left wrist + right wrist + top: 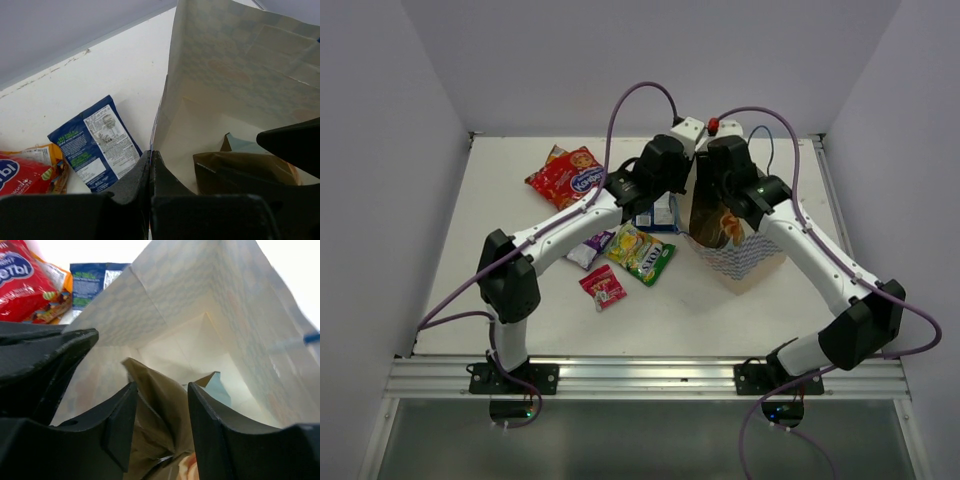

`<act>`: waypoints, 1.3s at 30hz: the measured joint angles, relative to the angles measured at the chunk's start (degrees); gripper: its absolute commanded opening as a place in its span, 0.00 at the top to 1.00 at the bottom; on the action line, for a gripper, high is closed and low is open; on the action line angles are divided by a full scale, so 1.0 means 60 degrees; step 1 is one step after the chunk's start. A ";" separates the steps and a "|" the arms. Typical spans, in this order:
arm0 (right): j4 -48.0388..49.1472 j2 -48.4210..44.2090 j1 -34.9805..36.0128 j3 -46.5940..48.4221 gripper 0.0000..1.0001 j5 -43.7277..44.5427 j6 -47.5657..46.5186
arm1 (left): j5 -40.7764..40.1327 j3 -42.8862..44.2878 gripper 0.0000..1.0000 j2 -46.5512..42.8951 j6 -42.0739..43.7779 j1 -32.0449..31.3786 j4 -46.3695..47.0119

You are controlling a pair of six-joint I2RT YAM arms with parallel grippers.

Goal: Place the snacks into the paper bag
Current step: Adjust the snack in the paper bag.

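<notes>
The paper bag (745, 262) stands open right of centre. My left gripper (687, 203) is shut on its left rim, the jaws (150, 155) pinching the paper wall (225, 75). My right gripper (725, 200) reaches into the mouth from above. Its fingers (161, 387) are closing around the brown and light-blue chip bag (160, 415), which sits upright inside (240, 170). On the table left of the bag lie a red packet (565, 175), a dark blue one (97, 142), a purple one (592, 245), a yellow-green one (642, 252) and a small pink-red one (603, 286).
An orange packet (50, 155) peeks from under the red one. White walls close the table at the back and sides. A metal rail (650, 375) runs along the near edge by the arm bases. The right gripper's dark finger (295, 145) shows in the left wrist view.
</notes>
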 measured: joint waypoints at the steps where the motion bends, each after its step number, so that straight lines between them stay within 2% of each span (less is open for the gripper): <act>1: 0.0051 0.0000 0.0011 -0.0131 0.53 0.0029 0.0004 | 0.0007 -0.0087 1.00 0.0000 -0.0073 0.0011 0.0044; 6: 0.0404 0.0000 0.0011 -0.1031 0.54 0.0084 0.0051 | 0.0066 -0.0495 1.00 -0.0091 -0.0423 0.0102 0.0517; 11: 0.0648 -0.0015 0.0007 -0.1188 0.58 -0.0007 0.0040 | 0.0142 -0.0838 1.00 -0.0222 -0.0754 0.0178 0.0838; 15: 0.0659 -0.0047 0.0007 -0.1198 0.68 -0.0091 0.0000 | 0.0233 -0.0867 1.00 -0.0270 -0.0849 0.0222 0.0863; 18: 0.0667 -0.0149 0.0007 -0.1260 0.86 -0.0091 -0.0073 | 0.0233 -0.0867 1.00 -0.0295 -0.0954 0.0240 0.0867; 22: 0.0535 -0.0368 0.0000 -0.1297 1.00 -0.0076 -0.0117 | 0.0229 -0.0871 1.00 -0.0346 -0.1005 0.0244 0.0860; 26: 0.0280 -0.0849 -0.0084 -0.1399 1.00 0.0073 -0.0091 | 0.0226 -0.0911 1.00 -0.0379 -0.1089 0.0302 0.0856; 32: -0.0073 -0.2539 -0.0386 -0.2014 1.00 0.0492 0.0197 | 0.0222 -0.0933 1.00 -0.0379 -0.1479 0.0503 0.0794; 39: 0.0058 -0.5020 -0.0481 -0.3912 1.00 0.1228 0.1086 | 0.0233 -0.0933 1.00 -0.0375 -0.1916 0.0678 0.0692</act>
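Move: The snack pack stands inside the paper bag, its middle about 11 cm below the open right fingers, 3 cm to their right and roughly level fore and aft; the bag's middle is some 7 cm to their right. The blue packet lies on the table about 16 cm ahead and 12 cm left, 25 cm lower. From the left hand, already pinching the bag's rim, the snack pack's middle is about 8 cm right, 3 cm back and 11 cm down. Down about 4 cm into the bag goes the right hand first, closing its half-open fingers fully on the snack pack's upper brown end; then it draws back and right, some 9 cm each way, towards the bag's right wall, rising to its starting height and turning slightly clockwise. The left hand keeps its pinch on the rim, easing about 3 cm left and forward. ##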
